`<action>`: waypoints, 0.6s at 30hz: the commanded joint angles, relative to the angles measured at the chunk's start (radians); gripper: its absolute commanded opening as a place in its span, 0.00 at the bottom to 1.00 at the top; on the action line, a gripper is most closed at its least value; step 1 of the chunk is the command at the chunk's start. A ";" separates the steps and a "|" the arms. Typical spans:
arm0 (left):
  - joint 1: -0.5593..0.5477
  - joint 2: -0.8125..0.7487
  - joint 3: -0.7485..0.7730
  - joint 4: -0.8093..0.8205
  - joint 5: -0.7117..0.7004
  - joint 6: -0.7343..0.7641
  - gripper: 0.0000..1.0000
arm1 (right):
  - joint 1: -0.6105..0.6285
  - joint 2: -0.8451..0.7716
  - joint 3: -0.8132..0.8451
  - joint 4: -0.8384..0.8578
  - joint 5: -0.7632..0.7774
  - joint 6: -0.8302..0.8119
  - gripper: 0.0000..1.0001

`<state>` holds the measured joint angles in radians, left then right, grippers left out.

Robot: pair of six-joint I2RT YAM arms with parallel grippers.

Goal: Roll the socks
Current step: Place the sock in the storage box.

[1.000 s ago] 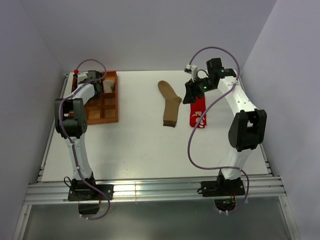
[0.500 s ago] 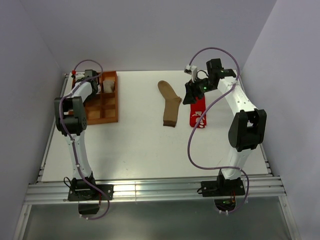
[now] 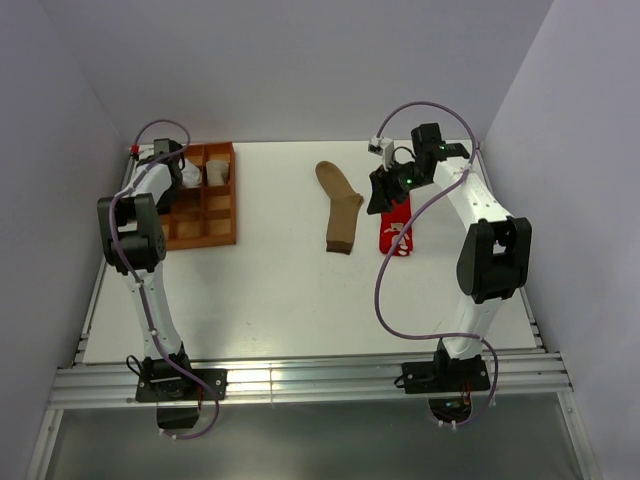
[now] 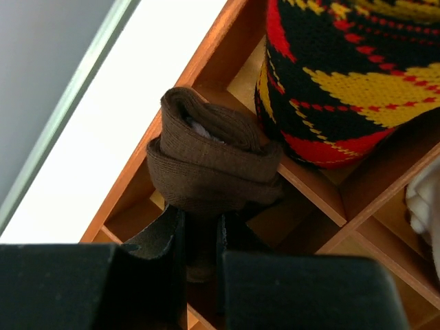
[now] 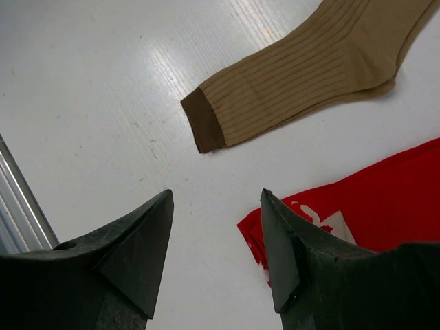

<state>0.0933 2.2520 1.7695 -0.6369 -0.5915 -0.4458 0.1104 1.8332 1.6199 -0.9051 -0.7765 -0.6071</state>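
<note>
A rolled dark brown sock [image 4: 206, 155] hangs over a left-side compartment of the wooden organizer [image 4: 206, 58], and my left gripper [image 4: 201, 234] is shut on its lower end. From above, the left gripper [image 3: 168, 170] sits at the organizer's far left. The plain tan sock [image 3: 340, 210] lies flat mid-table, its dark cuff [image 5: 206, 127] toward me. The red sock with white figures [image 3: 397, 225] lies flat just right of it. My right gripper [image 3: 385, 190] hovers over the red sock's far end, open, with bare table between its fingertips [image 5: 216, 199] and red sock [image 5: 371, 199] beside the right finger.
The wooden organizer [image 3: 215, 237] stands at the back left. A black, yellow and red sock bundle [image 4: 357, 75] fills the compartment next to the brown roll. White bundles [image 3: 215, 172] sit in other compartments. Walls close in on the left, back and right.
My left arm has lowered over the organizer with the brown roll in its grip. The right gripper has lowered slightly over the red sock.
</note>
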 commanded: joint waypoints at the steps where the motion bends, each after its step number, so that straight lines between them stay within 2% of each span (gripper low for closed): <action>1: -0.020 0.064 -0.035 -0.053 0.222 -0.047 0.00 | 0.005 -0.043 -0.017 0.034 0.020 -0.005 0.61; 3: -0.018 0.070 -0.035 -0.057 0.239 -0.045 0.00 | 0.009 -0.045 -0.023 0.037 0.032 -0.006 0.61; 8: -0.009 0.060 -0.045 -0.069 0.263 -0.053 0.15 | 0.023 -0.054 -0.029 0.038 0.060 -0.010 0.61; 9: -0.007 0.055 -0.047 -0.070 0.271 -0.053 0.21 | 0.025 -0.055 -0.029 0.038 0.068 -0.008 0.61; 12: -0.006 0.035 -0.054 -0.066 0.275 -0.053 0.27 | 0.032 -0.055 -0.023 0.035 0.069 -0.010 0.61; 16: -0.006 -0.012 -0.087 -0.043 0.272 -0.042 0.42 | 0.040 -0.055 -0.022 0.032 0.072 -0.013 0.61; 18: -0.006 -0.023 -0.105 -0.029 0.257 -0.044 0.44 | 0.048 -0.060 -0.025 0.031 0.072 -0.017 0.61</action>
<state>0.1108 2.2097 1.7233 -0.6178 -0.4679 -0.4648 0.1448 1.8297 1.5959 -0.8948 -0.7097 -0.6102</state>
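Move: The left hand already has the rolled brown sock down in the storage box: the target compartment's middle is straight below the fingertips, some 3 cm down. The argyle roll stands about 8 cm farther ahead of the hand and 1 cm left; the white sock roll lies about 8 cm ahead and 8 cm right of the hand; both are a little below the fingertips. From the idle right hand, that compartment lies some 64 cm left, 10 cm ahead and 15 cm lower. Hold the left gripper low in the compartment behind the argyle roll, tipping it gradually until the fingers point about 7 degrees more steeply down. Then open the fingers from their narrow grip to a bit under half of their range to loosen the brown sock, while the hand eases about 1 cm to the right without lifting. ##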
